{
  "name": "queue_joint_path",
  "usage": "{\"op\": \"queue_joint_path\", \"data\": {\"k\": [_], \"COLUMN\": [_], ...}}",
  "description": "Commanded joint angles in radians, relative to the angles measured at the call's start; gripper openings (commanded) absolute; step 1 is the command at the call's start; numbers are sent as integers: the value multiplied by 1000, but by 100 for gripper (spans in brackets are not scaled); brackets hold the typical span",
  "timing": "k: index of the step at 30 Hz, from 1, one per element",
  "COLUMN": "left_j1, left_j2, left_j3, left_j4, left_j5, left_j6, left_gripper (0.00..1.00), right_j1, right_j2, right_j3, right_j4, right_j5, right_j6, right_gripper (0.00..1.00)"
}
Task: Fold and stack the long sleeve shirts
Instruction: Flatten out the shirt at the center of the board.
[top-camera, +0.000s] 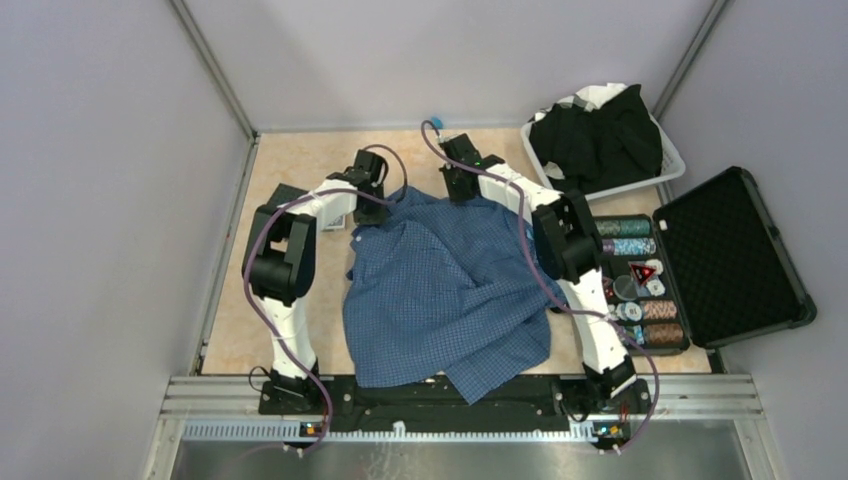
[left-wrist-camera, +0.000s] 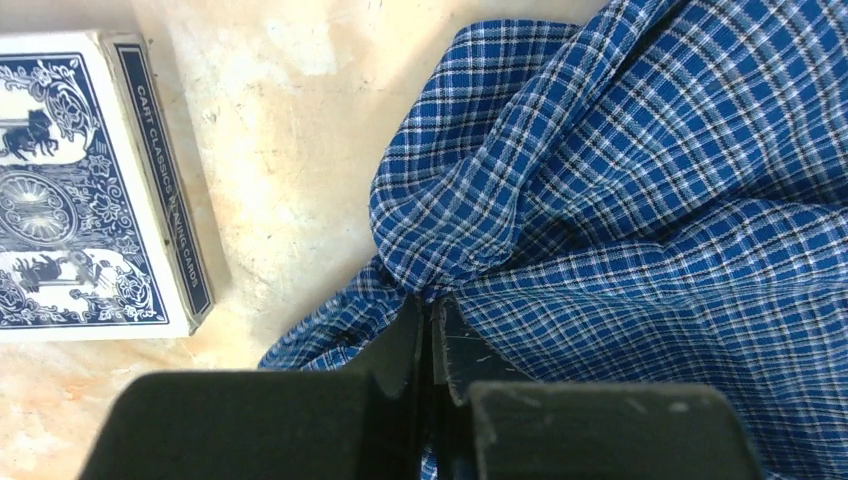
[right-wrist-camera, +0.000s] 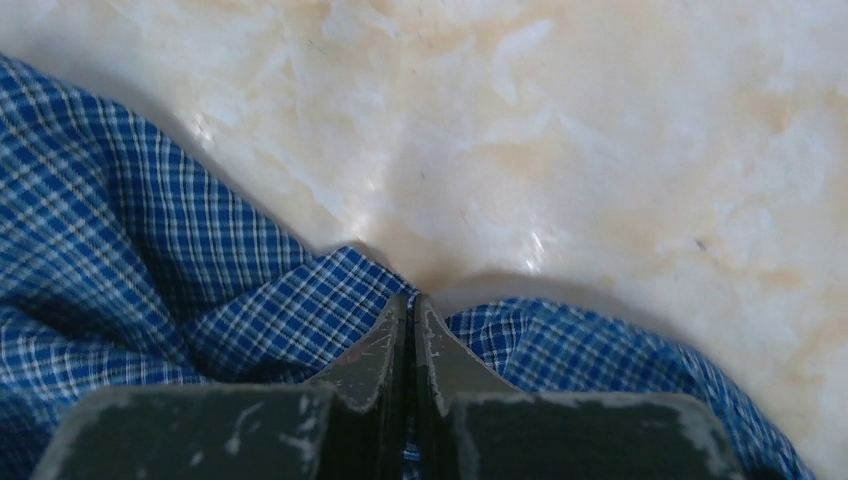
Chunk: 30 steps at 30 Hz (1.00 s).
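Observation:
A blue checked long sleeve shirt (top-camera: 440, 290) lies spread and rumpled on the table between the two arms. My left gripper (top-camera: 374, 205) is shut on the shirt's far left edge; in the left wrist view its jaws (left-wrist-camera: 432, 305) pinch a bunched fold of checked cloth (left-wrist-camera: 600, 200). My right gripper (top-camera: 462, 192) is shut on the far edge near its middle, and in the right wrist view a thin fold of cloth (right-wrist-camera: 250, 300) shows between its closed tips (right-wrist-camera: 411, 300). Black shirts (top-camera: 600, 140) are heaped in a white basket (top-camera: 672, 160) at the back right.
A blue pack of playing cards (left-wrist-camera: 90, 190) lies on the table left of the left gripper. An open black hard case (top-camera: 735, 255) with poker chips (top-camera: 640, 285) stands at the right. Grey walls close in the table on three sides.

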Motion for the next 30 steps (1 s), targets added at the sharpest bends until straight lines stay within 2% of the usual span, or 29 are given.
{"op": "queue_joint_path", "data": {"k": [1,9,16,18,20,21,22,23,25,26,28,30], "left_j1": [-3,-3,2,12,29,34,35,35,34,34,34,35], "left_j2": [-50,-205,-220,-159,-59,-6,48,88,107,90,19,-55], "left_j3": [76,147,185,266,429,534,637,718,782,753,628,456], "left_j4": [54,150,292,296,208,143,79,16,-45,-47,-19,7], "left_j5": [-35,-118,-193,-200,-147,-134,-122,-105,-66,-57,-62,-88], "left_j6": [37,125,195,212,213,210,208,203,184,167,139,110], "left_gripper": [0,0,0,7,17,33,58,77,88,91,93,92], "right_j1": [-28,-65,-144,-179,-211,-225,-238,-253,-279,-283,-282,-275], "right_j2": [-194,-493,-584,-544,-472,-436,-406,-372,-302,-265,-250,-280], "right_j3": [-35,-181,-323,-287,-191,-140,-99,-49,72,129,176,138], "right_j4": [-33,137,383,394,346,319,297,275,171,121,61,54], "right_j5": [23,47,68,21,-33,-47,-66,-96,-167,-168,-172,-180], "right_j6": [74,137,229,272,308,321,331,341,340,327,301,287], "right_gripper": [0,0,0,0,0,0,1,15,48,59,69,72]}}
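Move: Both closed hands pinch the shirt's far edge just above the board, about 18 cm apart. The board's far edge lies some 22 cm straight ahead of the left hand; the card deck stands 10 cm to its left and 3 cm farther out, the shirt's middle about 20 cm back and 17 cm right. From the right hand, the board's far edge is about 17 cm straight ahead, the shirt's middle 25 cm back, the white basket 36 cm right and 13 cm ahead. Up and outward in one fast fling, both hands hoist the pinched shirt edge roughly 25 cm. The left hand also drives forward towards the board's far edge, fingers tipping up nearly 40 degrees. The right swings right as it climbs, turning clockwise, then goes forward and sinks about 5 cm. Near the end both grippers open wide and let go. ##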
